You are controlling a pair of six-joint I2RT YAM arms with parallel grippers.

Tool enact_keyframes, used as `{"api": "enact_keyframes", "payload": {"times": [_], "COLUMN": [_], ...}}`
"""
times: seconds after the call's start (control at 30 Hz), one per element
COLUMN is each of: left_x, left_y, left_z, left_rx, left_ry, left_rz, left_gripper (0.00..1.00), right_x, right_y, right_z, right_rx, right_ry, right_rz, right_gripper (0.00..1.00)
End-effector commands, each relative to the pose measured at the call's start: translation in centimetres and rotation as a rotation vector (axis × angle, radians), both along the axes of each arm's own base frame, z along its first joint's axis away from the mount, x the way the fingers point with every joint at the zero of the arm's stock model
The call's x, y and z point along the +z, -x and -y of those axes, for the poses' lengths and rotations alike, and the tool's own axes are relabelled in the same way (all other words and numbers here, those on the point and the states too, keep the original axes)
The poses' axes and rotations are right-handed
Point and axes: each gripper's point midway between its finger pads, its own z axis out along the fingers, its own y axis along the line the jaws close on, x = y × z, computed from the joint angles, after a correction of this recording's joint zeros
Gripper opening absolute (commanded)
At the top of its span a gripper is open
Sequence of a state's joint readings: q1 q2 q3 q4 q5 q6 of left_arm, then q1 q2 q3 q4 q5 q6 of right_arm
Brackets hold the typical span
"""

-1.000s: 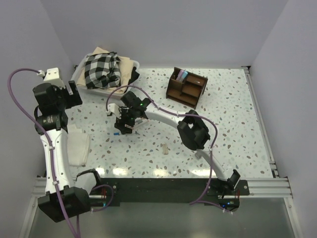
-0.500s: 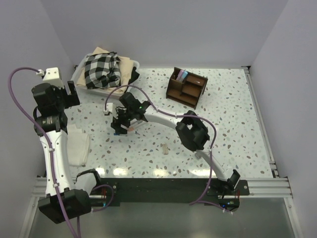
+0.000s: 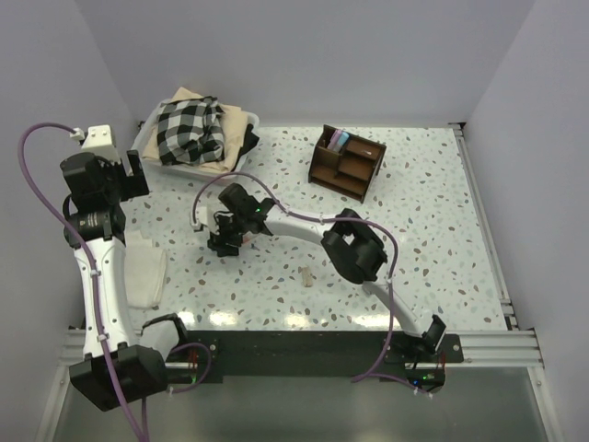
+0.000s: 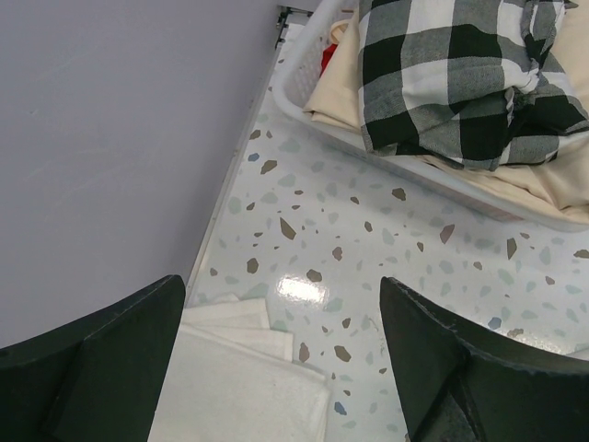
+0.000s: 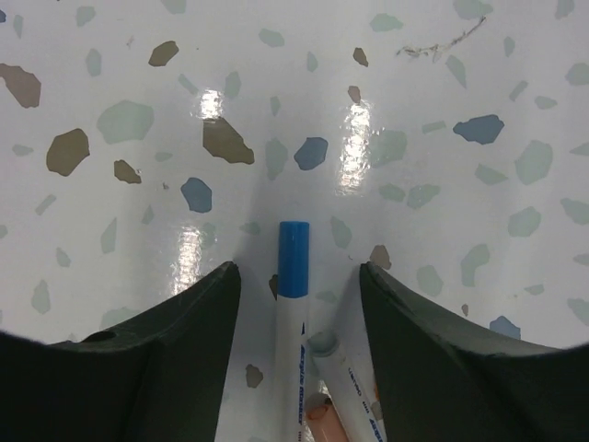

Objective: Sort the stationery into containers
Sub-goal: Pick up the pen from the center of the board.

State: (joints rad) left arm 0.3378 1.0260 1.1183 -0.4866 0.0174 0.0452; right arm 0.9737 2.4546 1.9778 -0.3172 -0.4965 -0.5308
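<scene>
My right gripper is low over the table with its jaws open on either side of a white marker with a blue cap, a gap showing on each side. A second white pen and an orange-ended one lie beside it. From above, the right gripper hides these pens. The dark brown organizer stands at the back and holds pink and light blue pens. A beige stub lies mid-table. My left gripper hangs open and empty at the left.
A white tub with checked cloth sits at the back left, also in the left wrist view as tub. A folded white cloth lies under the left gripper, near the left wall.
My right gripper has moved left and down over the pens, and its jaws have narrowed. The left arm has hardly moved.
</scene>
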Motion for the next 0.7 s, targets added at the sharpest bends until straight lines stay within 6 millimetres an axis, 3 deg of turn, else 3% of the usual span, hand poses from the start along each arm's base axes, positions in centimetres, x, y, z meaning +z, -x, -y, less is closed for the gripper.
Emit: {"api": "enact_keyframes", "payload": {"times": [0.0, 0.17, 0.43, 0.53, 0.63, 0.67], "left_x": [2.3, 2.6, 2.3, 2.6, 3.3, 3.4], "left_y": [-0.7, -0.9, -1.2, -1.6, -2.1, -2.3], "left_z": [0.1, 0.3, 1.0, 1.2, 1.4, 1.5], "left_rx": [-0.018, -0.029, -0.081, -0.108, -0.133, -0.147], "left_ry": [-0.024, -0.023, -0.017, -0.029, -0.041, -0.046], "left_rz": [0.065, 0.078, 0.069, 0.067, 0.090, 0.096], "left_gripper": [0.91, 0.91, 0.91, 0.91, 0.90, 0.90], "right_x": [-0.9, -1.7, -2.0, 0.3, 5.0, 7.8], "right_y": [0.5, 1.0, 1.9, 1.5, 0.8, 0.4], "right_z": [-0.4, 0.7, 3.0, 3.2, 3.2, 3.3], "right_rx": [0.026, 0.041, 0.034, 0.024, 0.015, 0.007], "right_ry": [0.033, 0.085, 0.177, 0.161, 0.107, 0.073], "right_rz": [0.083, 0.078, 0.013, -0.018, -0.038, -0.022], "right_gripper": [0.53, 0.30, 0.13, 0.00, 0.00, 0.00]}}
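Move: The blue-ended pen lies crosswise under my right hand: its blue end is already between my open fingertips, about 1 cm below, and its middle is some 4 cm to the right, level fore and aft. A second, orange-marked pen lies just beyond, its middle about 8 cm right and 3 cm ahead. The folded white cloth is roughly 25 cm left and 6 cm back. From my left hand the blue-ended pen is about 26 cm right, 3 cm back and 27 cm below. I shut my right fingers on the pen's blue end while easing the hand back about 1.5 cm and a touch left at a steady height. With the fingertips pinching it, I then draw it roughly 2 cm to the right, close over the table, tipping the fingers a few degrees steeper downward. ##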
